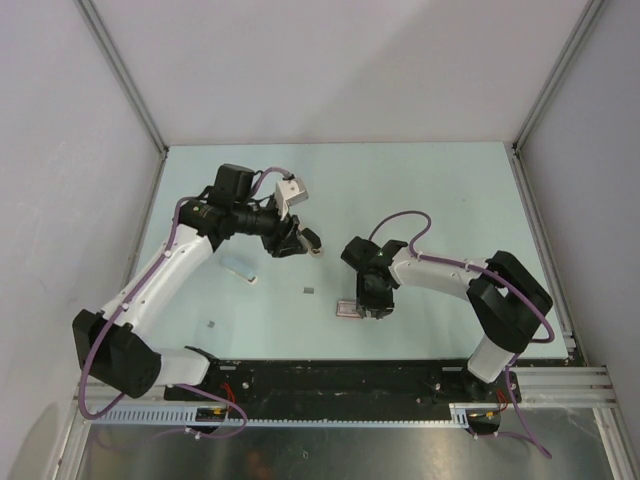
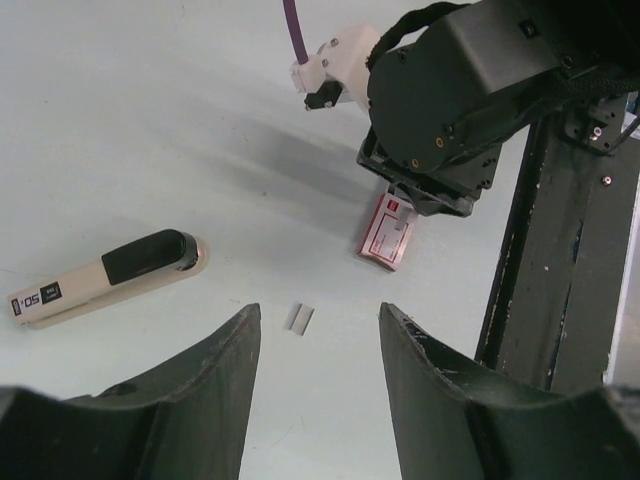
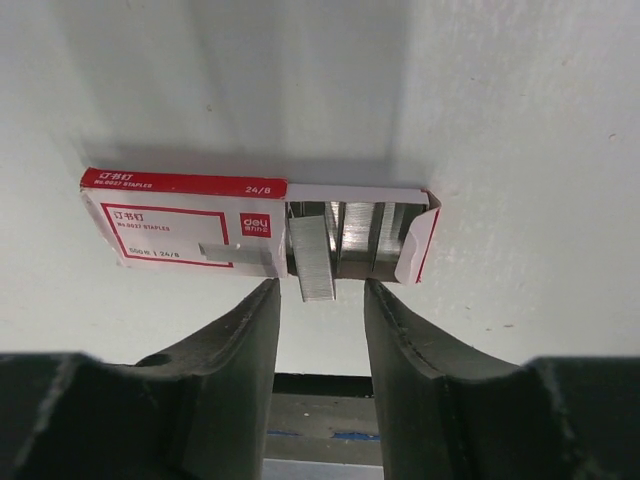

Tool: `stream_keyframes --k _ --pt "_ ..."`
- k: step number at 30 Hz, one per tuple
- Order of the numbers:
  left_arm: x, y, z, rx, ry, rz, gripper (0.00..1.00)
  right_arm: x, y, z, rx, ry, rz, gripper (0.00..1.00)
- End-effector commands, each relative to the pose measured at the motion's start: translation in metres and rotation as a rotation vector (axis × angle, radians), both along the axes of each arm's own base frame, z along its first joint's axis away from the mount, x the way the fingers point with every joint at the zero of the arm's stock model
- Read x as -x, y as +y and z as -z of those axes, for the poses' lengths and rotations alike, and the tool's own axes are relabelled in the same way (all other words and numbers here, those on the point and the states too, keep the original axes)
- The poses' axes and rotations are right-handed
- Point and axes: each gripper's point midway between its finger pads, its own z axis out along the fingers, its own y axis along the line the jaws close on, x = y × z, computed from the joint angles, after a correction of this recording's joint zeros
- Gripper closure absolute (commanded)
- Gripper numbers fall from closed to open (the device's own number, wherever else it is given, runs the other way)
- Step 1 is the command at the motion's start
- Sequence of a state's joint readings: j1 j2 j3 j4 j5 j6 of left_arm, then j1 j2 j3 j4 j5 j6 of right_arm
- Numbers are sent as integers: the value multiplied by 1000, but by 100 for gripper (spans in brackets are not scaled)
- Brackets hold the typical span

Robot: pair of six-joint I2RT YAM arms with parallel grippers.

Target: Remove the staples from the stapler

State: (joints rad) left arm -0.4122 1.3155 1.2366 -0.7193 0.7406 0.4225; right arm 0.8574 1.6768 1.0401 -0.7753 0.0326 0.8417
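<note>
The stapler [image 2: 100,278], cream body with a black top, lies flat on the table; in the top view [image 1: 312,241] it sits just right of my left gripper. A short silvery staple strip [image 2: 299,318] lies loose on the table [image 1: 309,291]. My left gripper [image 2: 318,312] is open and empty, hovering above the table with the strip just beyond its fingertips [image 1: 290,248]. My right gripper [image 3: 320,290] is open and empty [image 1: 375,305]. It hangs over the open end of a red and white staple box [image 3: 180,220], where one staple strip [image 3: 313,265] sticks out.
The staple box also shows in the top view [image 1: 347,308] and in the left wrist view [image 2: 387,232]. A small pale object [image 1: 238,268] and a tiny grey bit [image 1: 211,324] lie on the left. The black base rail [image 1: 330,378] runs along the near edge.
</note>
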Motion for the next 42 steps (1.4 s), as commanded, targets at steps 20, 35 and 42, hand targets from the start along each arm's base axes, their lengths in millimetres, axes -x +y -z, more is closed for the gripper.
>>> stream_keyframes --k 20,35,42 --pt "10 -3 -9 33 -30 42 44 -4 7 -22 -21 -78 -33 100" --pt "9 -3 -7 30 -30 42 44 8 9 -22 -81 -61 -92 100" --pt "9 -3 -8 31 -32 40 44 13 7 -17 -86 -62 -104 100"
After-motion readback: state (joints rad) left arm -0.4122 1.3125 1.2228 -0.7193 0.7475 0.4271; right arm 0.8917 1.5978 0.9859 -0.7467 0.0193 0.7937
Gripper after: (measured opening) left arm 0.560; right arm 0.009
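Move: The staple strip just set into the staple box lies almost under the open right fingers, its middle about 1 cm ahead and 1 cm below. The box's open tray is centred about 1 cm ahead and 1 cm right, its labelled half about 1 cm ahead and 4 cm left. A loose strip lies some 13 cm left and 6 cm ahead. From the idle left hand, the strip in the tray is roughly 14 cm right, 7 cm back and 20 cm below. The staple strip, already released with its near end over the tray's near wall, is left there as the right hand rises straight up nearly 2 cm and shuts its empty fingers above it. After a short hold, the closed fingertips draw back a little over 1 cm and sink about 1 cm, turning slightly counter-clockwise, to just behind the strip's near end. ##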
